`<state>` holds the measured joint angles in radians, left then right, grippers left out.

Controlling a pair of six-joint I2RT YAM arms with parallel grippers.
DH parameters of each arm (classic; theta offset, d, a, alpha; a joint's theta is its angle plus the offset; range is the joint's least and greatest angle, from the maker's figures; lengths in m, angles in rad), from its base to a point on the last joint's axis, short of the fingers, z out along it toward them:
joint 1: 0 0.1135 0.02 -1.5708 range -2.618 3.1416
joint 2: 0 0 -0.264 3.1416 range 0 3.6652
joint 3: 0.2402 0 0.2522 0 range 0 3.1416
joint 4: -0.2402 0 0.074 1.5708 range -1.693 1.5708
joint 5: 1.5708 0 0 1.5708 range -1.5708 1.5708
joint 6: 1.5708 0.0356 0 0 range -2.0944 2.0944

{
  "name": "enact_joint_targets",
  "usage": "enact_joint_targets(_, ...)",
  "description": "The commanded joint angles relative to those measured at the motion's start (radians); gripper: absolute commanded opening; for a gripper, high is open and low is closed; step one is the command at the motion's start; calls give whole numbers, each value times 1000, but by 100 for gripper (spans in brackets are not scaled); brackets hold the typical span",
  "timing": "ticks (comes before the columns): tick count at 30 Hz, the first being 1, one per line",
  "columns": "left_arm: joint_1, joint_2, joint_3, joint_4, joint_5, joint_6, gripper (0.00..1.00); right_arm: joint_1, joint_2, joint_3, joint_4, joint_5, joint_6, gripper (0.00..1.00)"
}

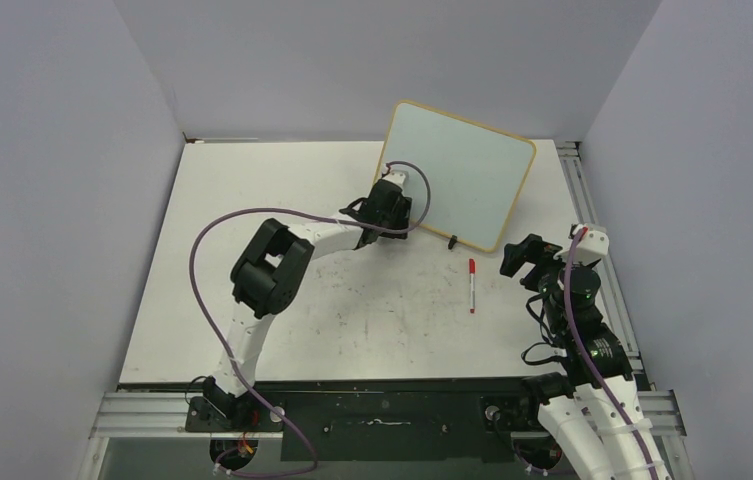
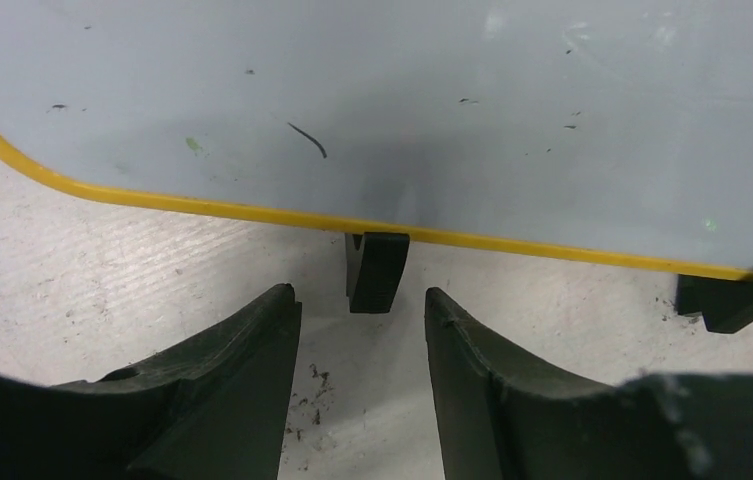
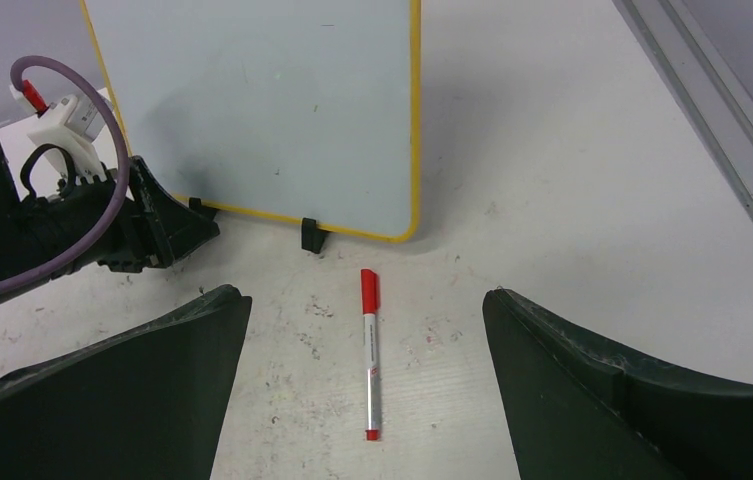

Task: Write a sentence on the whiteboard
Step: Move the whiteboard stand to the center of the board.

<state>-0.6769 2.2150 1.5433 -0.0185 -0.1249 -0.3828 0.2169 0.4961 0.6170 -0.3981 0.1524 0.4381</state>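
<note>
The whiteboard (image 1: pixel 462 170) (image 3: pixel 272 110) stands leaning at the back of the table on two black clip feet. Its yellow frame (image 2: pixel 202 208) runs along the bottom edge. No sentence is written yet; the face shows only specks and one short dark stroke (image 2: pixel 308 139). My left gripper (image 1: pixel 398 205) (image 2: pixel 360 305) is low at the board's bottom edge, jaws apart, nothing between them. One clip foot (image 2: pixel 377 272) sits just beyond the fingertips. A red-capped marker (image 1: pixel 472 285) (image 3: pixel 370 355) lies on the table before the board. My right gripper (image 1: pixel 517 258) (image 3: pixel 364 296) hangs wide open above it.
The second clip foot (image 2: pixel 737 300) (image 3: pixel 312 236) is at the board's right end. A metal rail (image 1: pixel 592 220) runs along the table's right edge. Grey walls close in the back and both sides. The left arm's purple cable (image 1: pixel 202 270) loops over the table.
</note>
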Motion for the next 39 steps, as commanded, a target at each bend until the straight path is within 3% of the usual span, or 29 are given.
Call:
enact_joint_targets(1, 3, 32, 84, -37, -2, 36, 47, 0, 10, 23, 44, -6, -6, 90)
enact_joint_targets(18, 4, 91, 153, -55, -48, 71, 29, 1, 25, 24, 44, -6, -7, 90)
enact_joint_targets(25, -8, 89, 154, -52, -52, 85, 27, 1, 27, 23, 46, -7, -8, 90)
enact_joint_targets(33, -20, 88, 154, -54, -81, 96, 10, 0, 31, 24, 48, -11, -11, 90)
enact_joint_targets(37, -38, 68, 120, -45, -146, 96, 0, -1, 31, 24, 48, -13, -11, 90)
enact_joint_targets(39, -48, 56, 101, -46, -201, 90, 0, 1, 31, 24, 46, -11, -10, 90)
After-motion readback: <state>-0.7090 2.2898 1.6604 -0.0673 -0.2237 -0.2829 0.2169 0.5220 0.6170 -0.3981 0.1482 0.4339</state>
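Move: The left whiteboard stand, a black foot at the board's near edge, is just past the left fingertips, about 2 cm ahead, 1 cm right and roughly 1 cm lower. The right stand is some 15 cm right of the left hand and 5 cm back; the board's middle lies about 14 cm ahead and 15 cm right, the marker 17 cm back and 18 cm right. From the right hand, the left stand is some 23 cm ahead, 20 cm left and 21 cm below. The left whiteboard stand is taken between the left fingers: already half closed, the hand eases about 1.5 cm forward and nearly 1 cm right until the fingertips straddle the stand. Staying there, it keeps closing and pinches the stand from both sides, gripper effort rising at the end as the hand rolls about 5 degrees, its left side up. ##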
